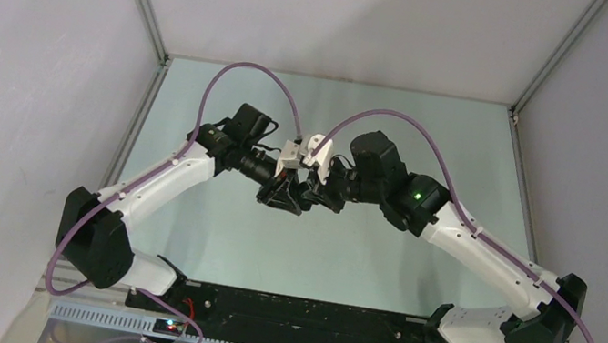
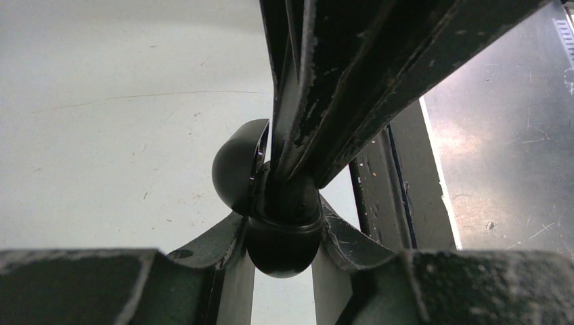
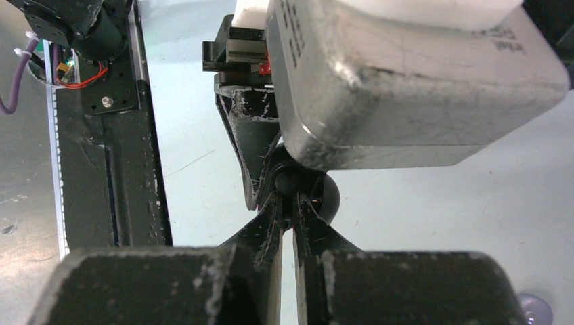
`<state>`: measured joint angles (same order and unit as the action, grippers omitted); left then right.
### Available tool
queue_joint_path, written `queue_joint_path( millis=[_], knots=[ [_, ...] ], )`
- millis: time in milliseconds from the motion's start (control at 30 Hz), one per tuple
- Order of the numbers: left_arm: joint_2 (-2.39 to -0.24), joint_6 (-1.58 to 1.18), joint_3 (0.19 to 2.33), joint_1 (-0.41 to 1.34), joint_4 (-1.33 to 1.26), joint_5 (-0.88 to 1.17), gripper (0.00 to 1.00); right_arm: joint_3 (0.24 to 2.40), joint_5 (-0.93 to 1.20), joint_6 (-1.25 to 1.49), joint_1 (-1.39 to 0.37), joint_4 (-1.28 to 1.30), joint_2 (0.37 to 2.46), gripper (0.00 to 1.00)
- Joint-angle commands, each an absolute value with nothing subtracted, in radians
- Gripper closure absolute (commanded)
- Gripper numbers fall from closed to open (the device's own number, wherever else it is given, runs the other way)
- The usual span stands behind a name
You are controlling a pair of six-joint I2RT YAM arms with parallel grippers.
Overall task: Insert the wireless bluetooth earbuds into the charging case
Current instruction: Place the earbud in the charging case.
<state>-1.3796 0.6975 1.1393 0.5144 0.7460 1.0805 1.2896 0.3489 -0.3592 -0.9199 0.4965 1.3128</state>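
Both arms meet above the middle of the table. My left gripper (image 2: 283,223) is shut on a small black charging case (image 2: 283,252), gripping its rounded lower shell from both sides. The case's lid (image 2: 233,169) stands open to the left. My right gripper (image 3: 288,203) comes down onto the case's open top, its fingers (image 2: 338,88) nearly together on a black earbud (image 3: 288,180) that sits at the mouth of the case. In the top view the left gripper (image 1: 283,196) and right gripper (image 1: 308,195) touch tip to tip, and the case is hidden between them.
A pale purple rounded thing (image 3: 535,309) lies on the table, cut off at the right wrist view's corner. The left wrist's silver camera box (image 3: 406,88) hangs just above my right fingers. The black base rail (image 1: 287,312) runs along the near edge.
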Motion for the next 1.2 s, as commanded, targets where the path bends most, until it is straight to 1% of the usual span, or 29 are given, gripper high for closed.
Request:
queue_joint_path(
  millis=[0,167,600,800,867,933,1000,1033,1067,1167],
  knots=[
    [-1.347,0.702,1.164,0.517,0.723,1.133,0.99,1.292,0.396,-0.331,-0.922,0.46,1.324,0.91],
    [-1.344,0.705,1.164,0.518,0.725,1.131,0.99,1.292,0.428,-0.322,-0.921,0.46,1.334,0.91],
    [-1.34,0.721,1.163,0.516,0.735,1.135,0.99,1.292,0.409,-0.316,-0.933,0.452,1.351,0.9],
    [-1.34,0.721,1.163,0.516,0.736,1.135,0.99,1.293,0.377,-0.338,-0.934,0.457,1.329,0.87],
    [-1.34,0.722,1.164,0.516,0.736,1.135,0.99,1.292,0.38,-0.343,-0.934,0.46,1.322,0.84],
    [-1.341,0.721,1.164,0.517,0.736,1.134,0.99,1.292,0.381,-0.35,-0.934,0.463,1.313,0.77],
    [-1.341,0.721,1.164,0.516,0.736,1.133,0.99,1.292,0.379,-0.36,-0.933,0.466,1.301,0.65],
    [-1.343,0.721,1.164,0.516,0.736,1.134,0.99,1.293,0.378,-0.363,-0.933,0.468,1.297,0.62],
    [-1.343,0.721,1.164,0.516,0.737,1.133,0.99,1.293,0.382,-0.366,-0.932,0.471,1.287,0.57],
    [-1.344,0.72,1.166,0.516,0.737,1.133,0.99,1.293,0.399,-0.369,-0.92,0.477,1.265,0.54]
  ],
)
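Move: The right fingers still grip the black earbud, its end already at the open black charging case. The case's middle lies about 2 cm to that hand's left and 1 cm below, level fore-and-aft. The left hand still pinches the case, its middle some 1 cm to that hand's right, otherwise level. The purple case stands on the table, roughly 9 cm ahead of the right hand, 13 cm to its right and 20 cm below. The right hand presses the earbud on into the case, easing left and down by about half a centimetre each. It then stops and opens its fingers from nearly shut to almost half open, letting go of the earbud; as they spread, the hand starts edging back and slightly up. The left hand keeps its pinch on the case, nearly still. ##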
